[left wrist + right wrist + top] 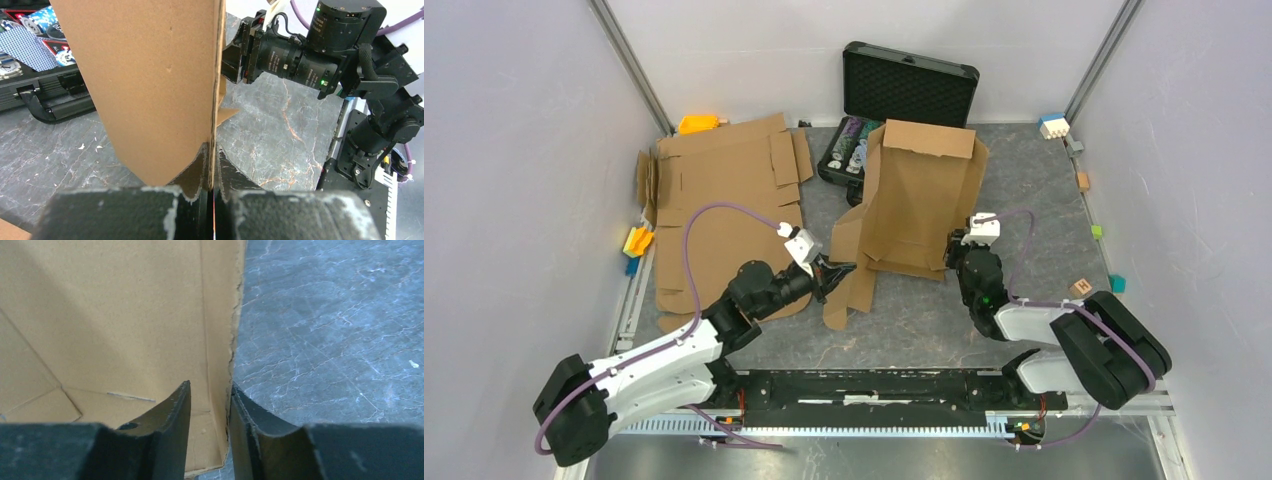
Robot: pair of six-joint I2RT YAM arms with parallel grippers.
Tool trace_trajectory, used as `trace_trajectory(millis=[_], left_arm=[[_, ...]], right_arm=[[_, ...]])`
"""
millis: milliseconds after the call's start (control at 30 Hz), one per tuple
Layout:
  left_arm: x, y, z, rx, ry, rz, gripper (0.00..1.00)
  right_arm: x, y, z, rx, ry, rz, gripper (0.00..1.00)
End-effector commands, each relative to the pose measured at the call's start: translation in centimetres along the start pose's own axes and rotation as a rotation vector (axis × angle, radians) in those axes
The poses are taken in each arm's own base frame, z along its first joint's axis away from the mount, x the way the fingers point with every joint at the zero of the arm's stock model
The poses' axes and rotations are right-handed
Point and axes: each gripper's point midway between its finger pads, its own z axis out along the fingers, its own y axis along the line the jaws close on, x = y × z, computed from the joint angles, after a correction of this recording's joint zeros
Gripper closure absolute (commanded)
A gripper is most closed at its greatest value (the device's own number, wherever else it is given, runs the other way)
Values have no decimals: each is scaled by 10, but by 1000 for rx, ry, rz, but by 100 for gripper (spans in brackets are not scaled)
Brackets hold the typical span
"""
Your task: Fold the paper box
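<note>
The paper box [919, 200], plain brown cardboard, stands half raised on the table's middle, its tall panel leaning back toward the black case. My left gripper [839, 272] is shut on the thin edge of its lower left flap. In the left wrist view the box [150, 75] rises from the left gripper [212, 147], the sheet pinched between both fingers. My right gripper [954, 250] is at the box's lower right edge. In the right wrist view the right gripper [210, 385] stands open astride the torn edge of the box [115, 315], which lies against the right finger.
A flat cardboard sheet [724, 210] lies at the left. The open black case [904, 95] with chips [849, 145] stands behind the box. Small coloured blocks sit along the edges: orange [696, 124], yellow [637, 240], white [1053, 125], wooden [1081, 288].
</note>
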Motion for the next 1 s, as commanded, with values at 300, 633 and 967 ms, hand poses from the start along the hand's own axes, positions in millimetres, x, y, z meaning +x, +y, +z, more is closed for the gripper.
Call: trace_trajectory(millis=[300, 633, 967], left_arm=[[24, -8, -13, 20, 28, 9, 98], [29, -7, -13, 5, 54, -9, 98], [33, -7, -20, 6, 50, -19, 98]], right_arm=[[20, 36, -28, -284, 123, -49, 31], [25, 57, -43, -509, 142, -38, 17], [28, 64, -51, -580, 150, -87, 2]])
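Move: The near flap of the box lies about 9 cm to the left of my right hand, 5 cm back and some 5 cm lower. The box's right wall already has its edge between my parted right fingers. From the same hand, the side panel's pinched edge is roughly 20 cm left, 6 cm back and a bit higher. From my left hand, which holds that edge, the near flap is about 12 cm right, 5 cm ahead and 14 cm below. With my right hand I back off the right wall's edge, going left and back about 7 cm in all and sinking slightly, towards the near flap. I swing the wrist some 30 degrees counter-clockwise and spread the fingers from about a third open to nearly fully open. My left hand keeps its pinch on the side panel's upright edge and eases back and down about 2 cm. ##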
